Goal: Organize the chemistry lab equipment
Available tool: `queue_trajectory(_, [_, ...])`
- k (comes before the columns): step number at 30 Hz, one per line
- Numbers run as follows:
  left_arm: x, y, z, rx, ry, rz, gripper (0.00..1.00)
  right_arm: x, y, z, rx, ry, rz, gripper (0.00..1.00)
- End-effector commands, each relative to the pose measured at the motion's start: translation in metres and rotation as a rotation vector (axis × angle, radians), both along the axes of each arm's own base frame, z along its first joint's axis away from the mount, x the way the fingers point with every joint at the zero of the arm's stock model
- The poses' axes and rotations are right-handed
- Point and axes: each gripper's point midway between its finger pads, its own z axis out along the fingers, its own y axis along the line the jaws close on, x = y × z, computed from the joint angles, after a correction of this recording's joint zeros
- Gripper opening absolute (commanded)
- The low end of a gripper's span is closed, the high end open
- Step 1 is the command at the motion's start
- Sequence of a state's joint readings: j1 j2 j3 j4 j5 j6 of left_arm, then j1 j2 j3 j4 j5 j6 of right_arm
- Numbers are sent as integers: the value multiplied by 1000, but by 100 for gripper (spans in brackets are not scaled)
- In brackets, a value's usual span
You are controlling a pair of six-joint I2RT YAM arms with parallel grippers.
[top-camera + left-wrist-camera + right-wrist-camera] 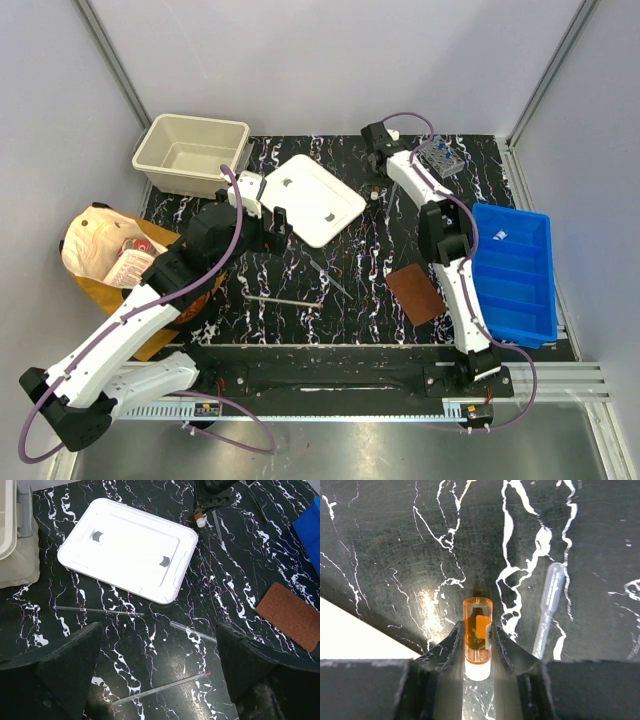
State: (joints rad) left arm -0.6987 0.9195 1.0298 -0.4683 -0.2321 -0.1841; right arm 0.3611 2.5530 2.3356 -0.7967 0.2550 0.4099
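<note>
A small orange vial with a white cap lies on the black marble table, and my right gripper is shut on it, one finger against each side. The top view shows this gripper at the far middle, beside the white lid. A clear plastic pipette lies just right of the vial. My left gripper hangs open above the table's middle. Between its fingers lies a thin glass rod with a red tip. A second pipette and another thin rod lie further out. A small tube rack stands at the far right.
A white lid lies at the far middle and a beige bin at the far left. A blue divided tray sits on the right with a brown pad beside it. A tan paper bag is at the left edge.
</note>
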Motion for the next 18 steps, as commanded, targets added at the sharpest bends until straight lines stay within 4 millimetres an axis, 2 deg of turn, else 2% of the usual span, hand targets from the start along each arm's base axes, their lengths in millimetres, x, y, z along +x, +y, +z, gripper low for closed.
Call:
queue_trajectory(1, [6, -3, 10, -30, -41, 7, 99, 2, -12, 121, -17, -212, -30, 23])
queue_trajectory(5, [5, -2, 12, -33, -46, 8, 99, -17, -29, 155, -1, -291, -64, 23])
queue_trajectory(7, [5, -1, 12, -33, -46, 10, 99, -33, -39, 165, 18, -320, -86, 23])
queue_trajectory(9, [5, -2, 12, -33, -45, 7, 99, -52, -55, 192, 56, -386, -130, 23])
queue_trajectory(10, [5, -2, 13, -34, -48, 7, 99, -60, -64, 197, 60, -405, -152, 23])
queue_trajectory(13, [5, -3, 13, -36, -46, 1, 99, -87, -98, 205, 72, -433, -227, 23])
queue_trajectory(18, [5, -5, 11, -37, -40, -4, 99, -127, -174, 208, 67, -465, -381, 22])
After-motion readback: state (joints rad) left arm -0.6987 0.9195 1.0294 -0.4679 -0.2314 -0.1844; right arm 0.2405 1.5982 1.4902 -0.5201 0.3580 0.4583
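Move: The amber vial is already in the right hand's shut fingers just over the table; the blue bin it is bound for lies about 28 cm back and 28 cm to the right, near the same height. A clear pipette lies 4 cm right and 2 cm back of the hand, the white lid 16 cm left and 3 cm back, the tube rack 11 cm ahead and 18 cm right. From the left hand, the blue bin is some 46 cm right, level in reach, 26 cm below. Keeping its pinch on the amber vial, the right hand climbs quickly by about 20 cm, first nearly straight up off the table beside the clear pipette, then also drawing back and swinging right, away from the white lid and towards the blue bin. As it goes, the wrist tips the fingers up out of their steep downward slant by over 20 degrees and, late on, turns somewhat clockwise. ##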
